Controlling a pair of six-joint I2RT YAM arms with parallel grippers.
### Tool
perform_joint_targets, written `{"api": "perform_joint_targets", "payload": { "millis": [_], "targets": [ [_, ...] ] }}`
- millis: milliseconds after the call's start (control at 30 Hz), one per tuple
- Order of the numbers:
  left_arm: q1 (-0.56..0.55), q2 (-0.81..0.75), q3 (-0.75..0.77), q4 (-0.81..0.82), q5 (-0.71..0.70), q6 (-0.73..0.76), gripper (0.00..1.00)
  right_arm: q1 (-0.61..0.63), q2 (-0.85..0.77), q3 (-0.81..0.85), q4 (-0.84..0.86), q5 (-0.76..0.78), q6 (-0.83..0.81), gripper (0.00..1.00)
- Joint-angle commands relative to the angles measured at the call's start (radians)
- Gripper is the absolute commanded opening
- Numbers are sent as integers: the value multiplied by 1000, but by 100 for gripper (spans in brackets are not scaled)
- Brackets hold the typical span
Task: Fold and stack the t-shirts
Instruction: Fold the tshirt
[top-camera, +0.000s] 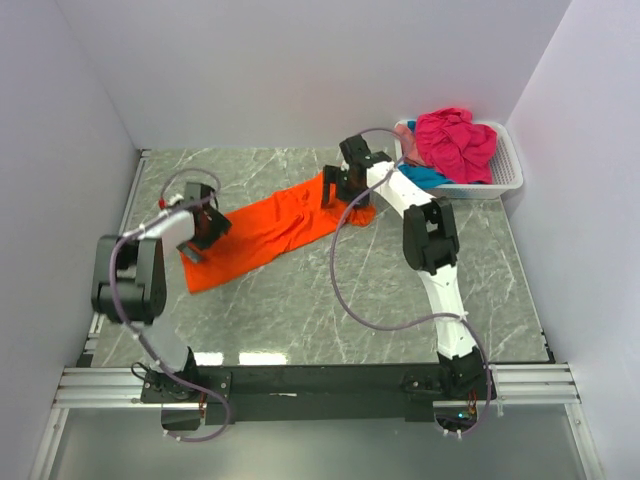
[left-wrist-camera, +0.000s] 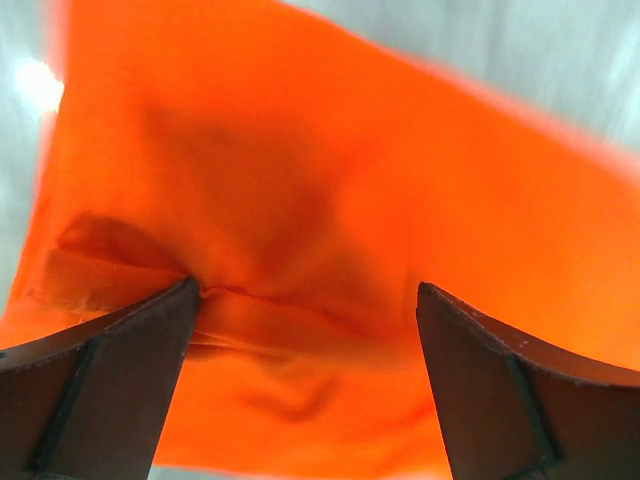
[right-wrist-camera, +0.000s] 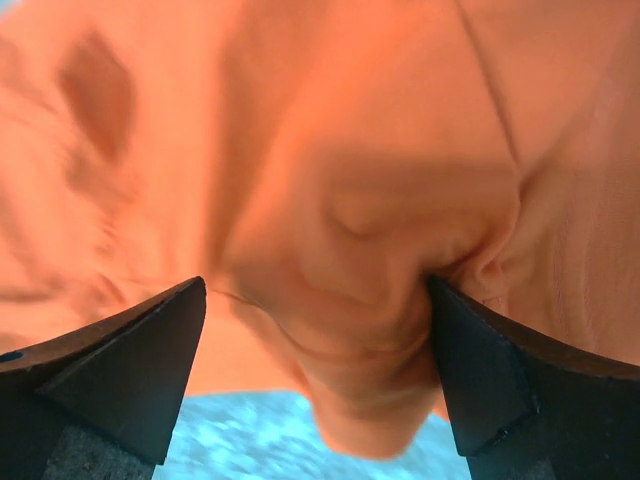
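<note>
The bright orange t-shirt (top-camera: 270, 225) lies as a long rumpled strip across the marble table, running from front left to back right. My left gripper (top-camera: 207, 228) is down on its left end. In the left wrist view it (left-wrist-camera: 307, 292) stands open, both fingertips pressing into a wrinkled patch of orange cloth (left-wrist-camera: 330, 180). My right gripper (top-camera: 338, 190) is on the shirt's right end. It (right-wrist-camera: 315, 288) is open too, straddling a bunched fold of the cloth (right-wrist-camera: 350, 150) near its edge. A magenta t-shirt (top-camera: 455, 140) and a teal one (top-camera: 428, 177) are heaped in the basket.
The white slatted basket (top-camera: 512, 165) stands at the back right corner, just right of my right arm. White walls close in the table on the left, back and right. Bare marble (top-camera: 300, 310) stretches between the shirt and the arm bases.
</note>
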Motion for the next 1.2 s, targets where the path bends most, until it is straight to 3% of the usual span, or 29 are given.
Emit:
{"api": "perform_joint_targets", "payload": {
  "millis": [0, 67, 233, 367, 567, 767, 933, 1000, 1067, 1167],
  "targets": [
    [-127, -20, -299, -138, 181, -132, 99, 0, 122, 202, -146, -149, -9, 97],
    [-195, -102, -427, -130, 241, -224, 99, 0, 139, 223, -76, -207, 45, 97],
    [-492, -237, -548, -47, 385, -381, 99, 13, 186, 275, 114, -183, 164, 97],
    [-698, -254, -444, -96, 356, -442, 99, 12, 274, 418, 211, -169, 236, 98],
    [-813, -284, -274, -268, 235, -421, 99, 12, 211, 397, 380, -59, 171, 100],
    [-815, -390, -206, -324, 201, -352, 99, 24, 59, 400, 319, -25, 42, 100],
    [-778, -504, -216, -369, 78, -324, 99, 96, -131, 161, 167, 108, 26, 100],
    [-651, -560, -255, -301, 104, -253, 100, 156, -189, 33, 113, 220, 55, 100],
    [-512, -597, -318, -244, 111, -220, 99, 190, -214, -40, 93, 248, 95, 100],
    [-387, -633, -364, -153, 123, -174, 99, 225, -234, -135, 113, 264, 138, 100]
  ]
}}
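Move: The folded orange t-shirt lies under both open grippers, its middle about 20 cm right of and 5 cm ahead of the left hand, and roughly 19 cm left of and 7 cm behind the right hand. Its left end lies some 7 cm behind the left hand and 2 cm to its left. The laundry basket stands about 32 cm right of the right hand and 13 cm farther out. Fingers open on the cloth, left drags back-right some 30 cm, right pushes forward-left about 13, then both lift. ##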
